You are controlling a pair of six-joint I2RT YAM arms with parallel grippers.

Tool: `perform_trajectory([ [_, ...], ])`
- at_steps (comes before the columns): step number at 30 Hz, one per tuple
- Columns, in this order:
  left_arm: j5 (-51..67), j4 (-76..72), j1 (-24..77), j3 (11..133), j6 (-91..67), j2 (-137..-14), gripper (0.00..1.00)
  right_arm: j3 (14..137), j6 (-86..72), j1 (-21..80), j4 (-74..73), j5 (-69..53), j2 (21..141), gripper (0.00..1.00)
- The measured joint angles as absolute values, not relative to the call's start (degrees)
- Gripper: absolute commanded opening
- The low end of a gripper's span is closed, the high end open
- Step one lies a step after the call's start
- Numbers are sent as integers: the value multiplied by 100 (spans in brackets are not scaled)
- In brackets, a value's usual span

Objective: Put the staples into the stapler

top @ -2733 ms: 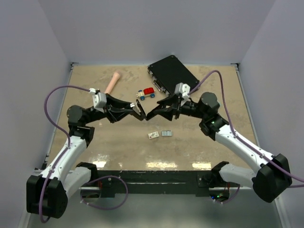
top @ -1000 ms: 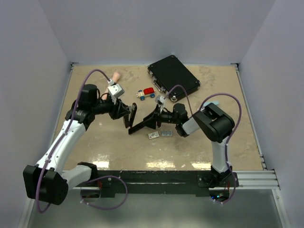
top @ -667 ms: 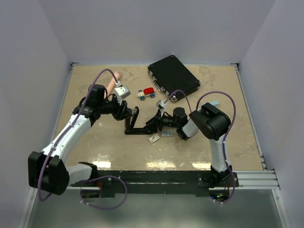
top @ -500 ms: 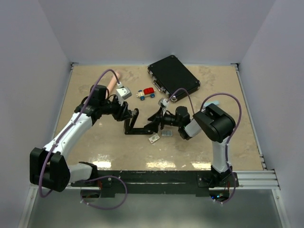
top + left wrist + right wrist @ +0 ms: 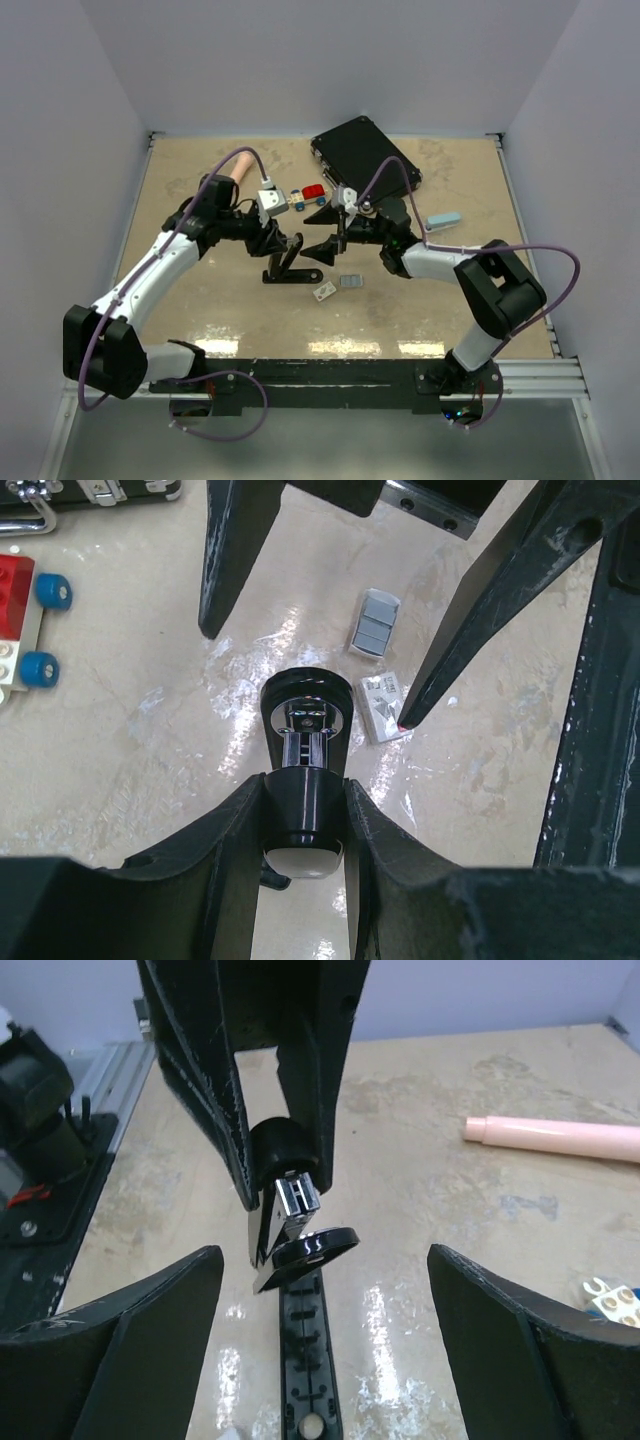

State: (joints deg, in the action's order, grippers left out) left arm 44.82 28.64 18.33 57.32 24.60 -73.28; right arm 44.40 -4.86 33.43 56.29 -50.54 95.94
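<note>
The black stapler stands hinged open: its base lies flat on the table and its top arm tilts upward. My left gripper is shut on the raised end of that top arm. My right gripper hangs just right of the stapler, open wide and holding nothing, its fingers on either side of the stapler's front end without touching it. The staples, a small grey strip, lie on the table beside a tiny white box. In the left wrist view the staples lie beyond the stapler's nose.
A black case sits at the back. A red and white toy car stands left of it, and a pink cylinder lies at the back left. A small light-blue block rests to the right.
My right gripper let go of the stapler and opened wide. The stapler's base now rests on the table while my left gripper still holds its top arm.
</note>
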Motion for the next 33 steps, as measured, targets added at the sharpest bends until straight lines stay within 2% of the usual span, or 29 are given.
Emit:
perform_trajectory([
  [11, 4906, 3275, 2084, 6003, 3011, -7328, 0, 4941, 534, 3485, 3870, -5356, 9448, 84],
  [16, 4954, 3347, 2150, 6101, 3107, -7330, 0, 5061, 593, 3577, 3640, -5376, 9448, 77],
  [17, 4954, 3363, 2152, 6114, 3118, -7330, 0, 5087, 604, 3594, 3614, -5380, 9448, 73],
  [20, 4952, 3411, 2152, 6136, 3133, -7330, 0, 5151, 617, 3607, 3529, -5408, 9448, 45],
  [22, 4928, 3400, 2150, 6141, 3214, -7330, 0, 5168, 633, 3621, 3430, -5518, 9448, 33],
  [23, 4908, 3398, 2150, 6145, 3256, -7330, 0, 5177, 624, 3636, 3354, -5555, 9448, 19],
  [25, 4899, 3448, 2152, 6149, 3273, -7330, 0, 5212, 655, 3638, 3208, -5603, 9445, 1],
  [30, 4945, 3420, 2099, 6149, 3225, -7269, 0, 5203, 701, 3614, 3004, -5588, 9271, 0],
  [33, 5408, 3020, 1822, 6062, 2971, -7028, 0, 5061, 436, 3546, 3323, -5500, 8934, 0],
])
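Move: The left hand already holds the upper stapler; its free end lies about 5 cm to that hand's right, 2 cm ahead and slightly lower. From the open right hand that end is roughly 4 cm to the left, level in reach and 2 cm lower. The long black stapler part lies on the table some 15 cm below the right hand and 5 cm left; the white packet is 3 cm right, 4 cm back, and the staple rows 9 cm right, 2 cm back, both at table height. The right fingers close on the free end of the upper stapler and pinch it, after that hand eases back about 3 cm and a little left, rolling slightly. The left hand keeps its grip and brings the stapler back, right and up, about 2 cm each way, swinging some 10 degrees clockwise to meet it. With both gripping, the two hands then start upward together, about 3 cm. ##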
